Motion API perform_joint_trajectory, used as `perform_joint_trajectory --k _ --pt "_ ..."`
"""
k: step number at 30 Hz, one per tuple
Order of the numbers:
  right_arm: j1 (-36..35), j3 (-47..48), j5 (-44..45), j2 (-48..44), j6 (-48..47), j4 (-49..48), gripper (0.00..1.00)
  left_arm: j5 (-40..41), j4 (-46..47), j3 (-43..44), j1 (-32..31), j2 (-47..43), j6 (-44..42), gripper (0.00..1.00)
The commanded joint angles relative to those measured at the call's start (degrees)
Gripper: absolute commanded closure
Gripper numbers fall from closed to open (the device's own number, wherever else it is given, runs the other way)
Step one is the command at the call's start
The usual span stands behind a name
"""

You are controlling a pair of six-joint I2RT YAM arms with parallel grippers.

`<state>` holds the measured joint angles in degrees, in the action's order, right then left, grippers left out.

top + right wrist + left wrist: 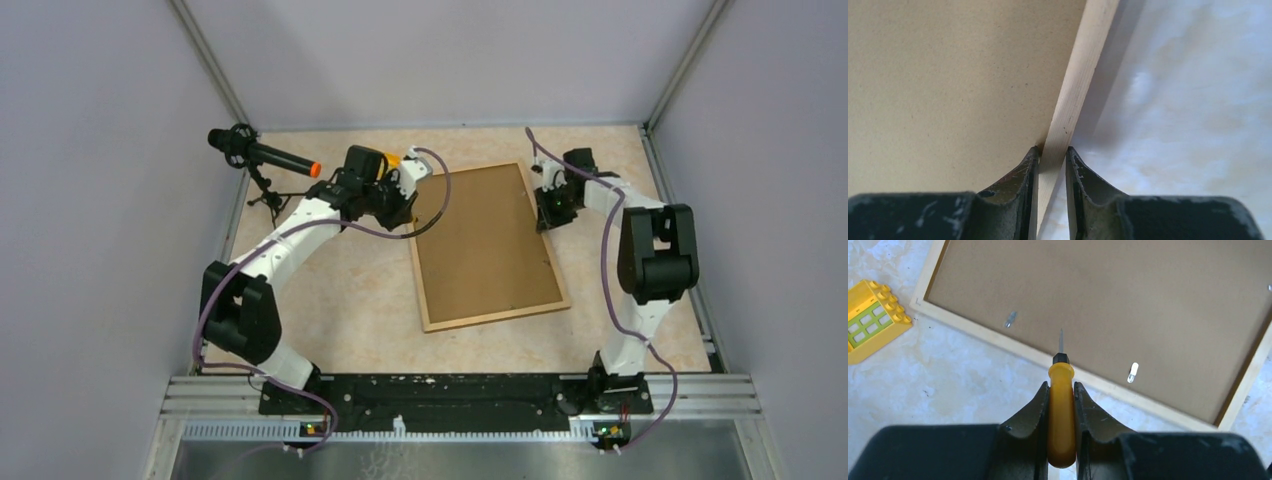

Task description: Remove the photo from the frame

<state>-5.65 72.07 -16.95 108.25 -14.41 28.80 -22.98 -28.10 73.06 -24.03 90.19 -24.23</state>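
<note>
The frame [485, 245] lies back up on the table, its brown fibreboard back [1108, 305] facing me inside a pale wooden rim [1075, 95]. The photo is hidden under the back. My left gripper [1062, 385] is shut on a yellow-handled screwdriver [1061, 410]. It hovers at the frame's far left edge [405, 205], and the thin blade [1061, 340] points over the rim onto the back, between two small metal tabs [1010, 319] [1133, 372]. My right gripper [1052, 150] is shut on the rim at the frame's far right edge [548, 208].
A yellow toy block with green windows [873, 320] lies on the table just left of the frame's corner. A black microphone with an orange tip [265, 155] stands on a small tripod at the back left. Grey walls enclose the table.
</note>
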Motion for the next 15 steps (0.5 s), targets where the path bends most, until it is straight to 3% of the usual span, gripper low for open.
perform_joint_trajectory --k 1,4,10,15 --pt "5.34 6.86 10.65 5.84 -10.31 2.44 1.00 -1.26 -1.69 1.68 -0.05 -4.24 2.29 1.00" --pt "5.46 13.89 9.75 9.18 -12.21 4.30 1.00 -0.82 -1.77 1.31 0.04 -5.46 2.75 1.00" --pt "5.43 33.35 4.37 20.17 -9.64 12.90 0.61 -1.03 -2.79 1.47 0.03 -6.61 3.27 1.00" --pt "5.40 40.33 3.78 25.19 -7.38 14.15 0.57 -0.84 -3.19 1.16 -0.01 -7.90 3.22 1.00"
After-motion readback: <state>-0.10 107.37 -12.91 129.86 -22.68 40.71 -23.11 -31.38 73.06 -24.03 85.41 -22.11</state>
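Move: The right fingers already pinch the photo frame's right-hand wooden rail. From that hand the frame's far right corner is about 19 cm ahead and 6 cm left, its near right corner some 22 cm back and 7 cm right, and the brown backboard's middle roughly 18 cm left and 5 cm back, all about level in height. From the left hand, the gripped rail spot is about 36 cm right, 3 cm ahead and 13 cm below. Drag the held rail forward about 12 cm with the right gripper, slanting some 6 cm to the right early on, then going nearly straight ahead; open the fingers in the later part, leaving the rail between them with the inner finger still beside it. Ease the left gripper up and back about 3 cm, keeping its hold on the screwdriver. ##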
